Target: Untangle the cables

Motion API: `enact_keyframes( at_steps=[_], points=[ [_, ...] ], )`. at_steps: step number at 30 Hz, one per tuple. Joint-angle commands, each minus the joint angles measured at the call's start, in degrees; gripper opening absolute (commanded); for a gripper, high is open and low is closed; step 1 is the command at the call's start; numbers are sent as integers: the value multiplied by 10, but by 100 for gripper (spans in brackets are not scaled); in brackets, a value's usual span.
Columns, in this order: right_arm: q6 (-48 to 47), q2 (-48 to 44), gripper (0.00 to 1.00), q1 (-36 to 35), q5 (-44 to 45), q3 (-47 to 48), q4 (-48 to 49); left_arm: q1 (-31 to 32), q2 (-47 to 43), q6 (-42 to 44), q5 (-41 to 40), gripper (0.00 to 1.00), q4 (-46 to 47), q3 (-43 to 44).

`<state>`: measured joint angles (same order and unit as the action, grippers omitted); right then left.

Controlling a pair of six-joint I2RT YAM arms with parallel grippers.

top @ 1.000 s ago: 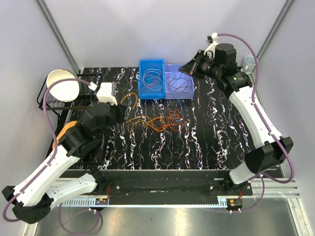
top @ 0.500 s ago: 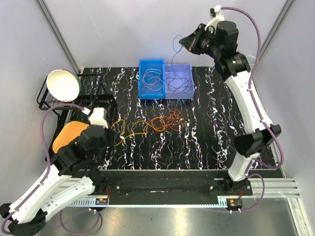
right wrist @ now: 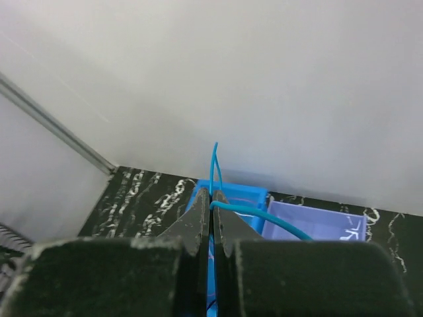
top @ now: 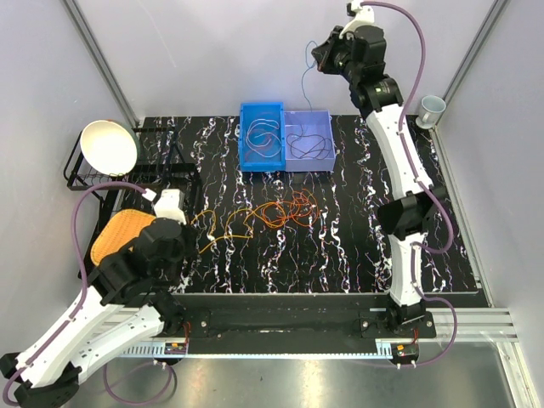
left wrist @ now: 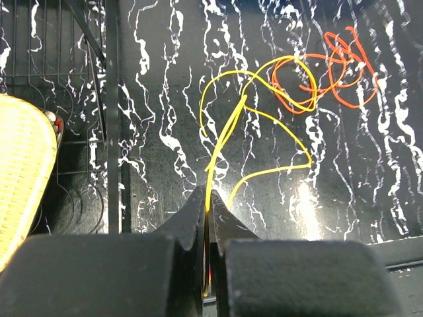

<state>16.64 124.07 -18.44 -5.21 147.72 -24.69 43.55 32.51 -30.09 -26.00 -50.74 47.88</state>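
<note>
Loose on the black marbled table lie the cables, an orange tangle (top: 285,212) (left wrist: 324,69). A yellow cable (top: 217,225) (left wrist: 228,125) runs out of the tangle to my left gripper (top: 185,223) (left wrist: 210,196), which is shut on it low at the near left. My right gripper (top: 317,53) (right wrist: 213,196) is raised high over the back of the table, shut on a thin blue cable (top: 304,85) (right wrist: 264,214). That cable hangs down toward the purple bin (top: 323,119) (right wrist: 310,224). More cables lie coiled in the blue bin (top: 246,140) (right wrist: 231,193) and the purple bin.
A white bowl (top: 109,146) sits on a black wire rack (top: 85,177) (left wrist: 109,99) at the far left. A yellow woven object (top: 119,231) (left wrist: 20,172) lies by the rack. A pale cup (top: 431,109) stands at the back right.
The right arm has risen a little higher above the table, lifting the blue cable. The left arm has pulled back toward the near left, drawing the yellow cable out.
</note>
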Motion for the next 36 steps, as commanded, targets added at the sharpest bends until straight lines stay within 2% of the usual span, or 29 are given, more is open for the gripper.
enact_keyframes(
  at_steps=[1,6,12,20,22,23,24,27,28,31,36],
  points=[
    [-35,42,0,9,39,14,54,-1,-17,-5,-12,0,22,5],
    [-1,109,0,10,4,-30,76,-2,-18,-4,-13,0,21,6],
    [40,180,0,10,-2,-55,25,-2,-21,-4,-12,0,21,6],
    [45,168,0,11,-26,-103,16,-3,-23,-4,-12,0,21,6],
    [40,164,8,10,-36,-103,10,-4,-23,-4,-12,0,21,6],
    [39,164,17,10,-38,-98,5,-4,-23,-4,-12,0,22,6],
    [40,160,34,10,-41,-96,-2,-4,-25,-4,-12,0,21,6],
    [37,146,42,10,-42,-92,-10,-5,-25,-4,-12,0,22,6],
    [33,140,51,10,-41,-93,-12,-4,-25,-4,-12,0,21,6],
    [26,116,66,10,-28,-96,-27,-6,-24,-4,-12,0,21,6],
    [37,49,72,10,-19,-147,-48,-6,-25,-5,-12,0,22,6]
  ],
)
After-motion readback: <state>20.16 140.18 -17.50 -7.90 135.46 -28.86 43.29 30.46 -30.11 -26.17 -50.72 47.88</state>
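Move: The purple box that the right hand is bringing the blue cable to lies about 5 cm ahead of that hand, 1 cm to its right and some 38 cm below. The blue box stands roughly 12 cm to the left of the purple one, level with it. The orange cable pile lies about 15 cm back and 4 cm left of the right hand. From the left hand, the purple box is some 42 cm ahead, 31 cm right and 16 cm below. Right hand sinks about 30 cm to the purple box, fingers tipping down, then opens, releasing the blue cable. ##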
